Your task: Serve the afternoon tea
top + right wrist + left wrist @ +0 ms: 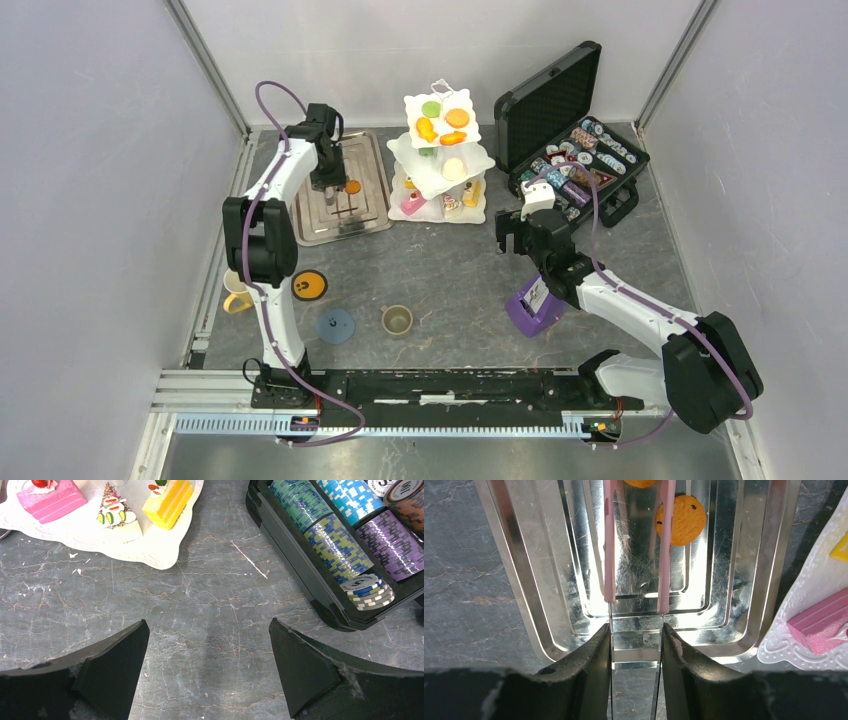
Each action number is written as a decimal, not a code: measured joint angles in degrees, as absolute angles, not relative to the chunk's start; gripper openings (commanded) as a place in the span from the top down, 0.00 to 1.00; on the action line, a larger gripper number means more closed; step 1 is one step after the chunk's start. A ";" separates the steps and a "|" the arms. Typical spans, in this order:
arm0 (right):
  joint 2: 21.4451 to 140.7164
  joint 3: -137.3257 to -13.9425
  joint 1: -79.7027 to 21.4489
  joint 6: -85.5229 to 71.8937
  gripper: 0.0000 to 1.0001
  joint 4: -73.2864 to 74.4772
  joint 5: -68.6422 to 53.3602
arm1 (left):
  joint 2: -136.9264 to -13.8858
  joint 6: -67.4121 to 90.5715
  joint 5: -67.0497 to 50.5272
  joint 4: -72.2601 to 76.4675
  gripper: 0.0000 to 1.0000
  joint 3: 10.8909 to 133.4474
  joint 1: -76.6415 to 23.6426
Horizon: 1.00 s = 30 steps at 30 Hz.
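My left gripper (pixel 636 630) is shut on metal tongs (pixel 636 652) with pink tips (pixel 609 555), held over the silver tray (pixel 549 580). An orange cookie with dark dots (pixel 680 520) lies on the tray just right of the right tip. A second orange piece (pixel 640 482) shows between the tips at the top edge. The white three-tier stand (pixel 440 160) with pastries is right of the tray. My right gripper (pixel 209 630) hangs open over bare table between the stand's bottom plate (pixel 165 555) and the chip case. A pink cake (pixel 50 500) and a yellow cake (pixel 167 502) sit on that plate.
A black case of poker chips (pixel 580 150) stands open at the back right. A purple card holder (pixel 533 303) sits near the right arm. A yellow mug (pixel 237 295), an orange coaster (pixel 310 285), a blue coaster (pixel 335 326) and an olive cup (pixel 397 320) stand at the front left.
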<state>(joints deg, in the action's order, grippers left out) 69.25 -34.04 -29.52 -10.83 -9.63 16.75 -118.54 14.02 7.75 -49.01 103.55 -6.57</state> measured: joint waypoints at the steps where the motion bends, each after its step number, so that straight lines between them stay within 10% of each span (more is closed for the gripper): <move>1: 69.23 -34.04 -29.52 -10.83 0.02 -9.63 16.75 | -118.45 14.02 7.97 -49.15 0.67 103.55 -6.57; 30: 68.40 -34.04 -29.52 -10.72 0.02 -9.54 17.19 | -99.13 14.20 -10.66 -47.86 0.66 119.07 -20.01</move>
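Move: The orange cookie is already pinched in the tongs' pink tips, and it goes to the white stand's top tier, about 25 cm right of the left hand, 1 cm ahead and 13 cm above it. A second round cookie lies on the tray 3 cm ahead, 3 cm right and 11 cm below; the pink cake on the bottom tier is some 18 cm right, 1 cm back and 9 cm below. From the right hand, the top tier is roughly 15 cm ahead, 15 cm left and 10 cm up. The orange cookie, kept pinched in the tongs, is lifted from the tray as the left hand rises fast, some 27 cm. The first stretch is nearly straight up; then the hand also swings about 16 cm right towards the stand's top tier. The wrist tips up some 30 degrees and turns clockwise, so the tongs point forward and right; the fingers keep their grip on them. ##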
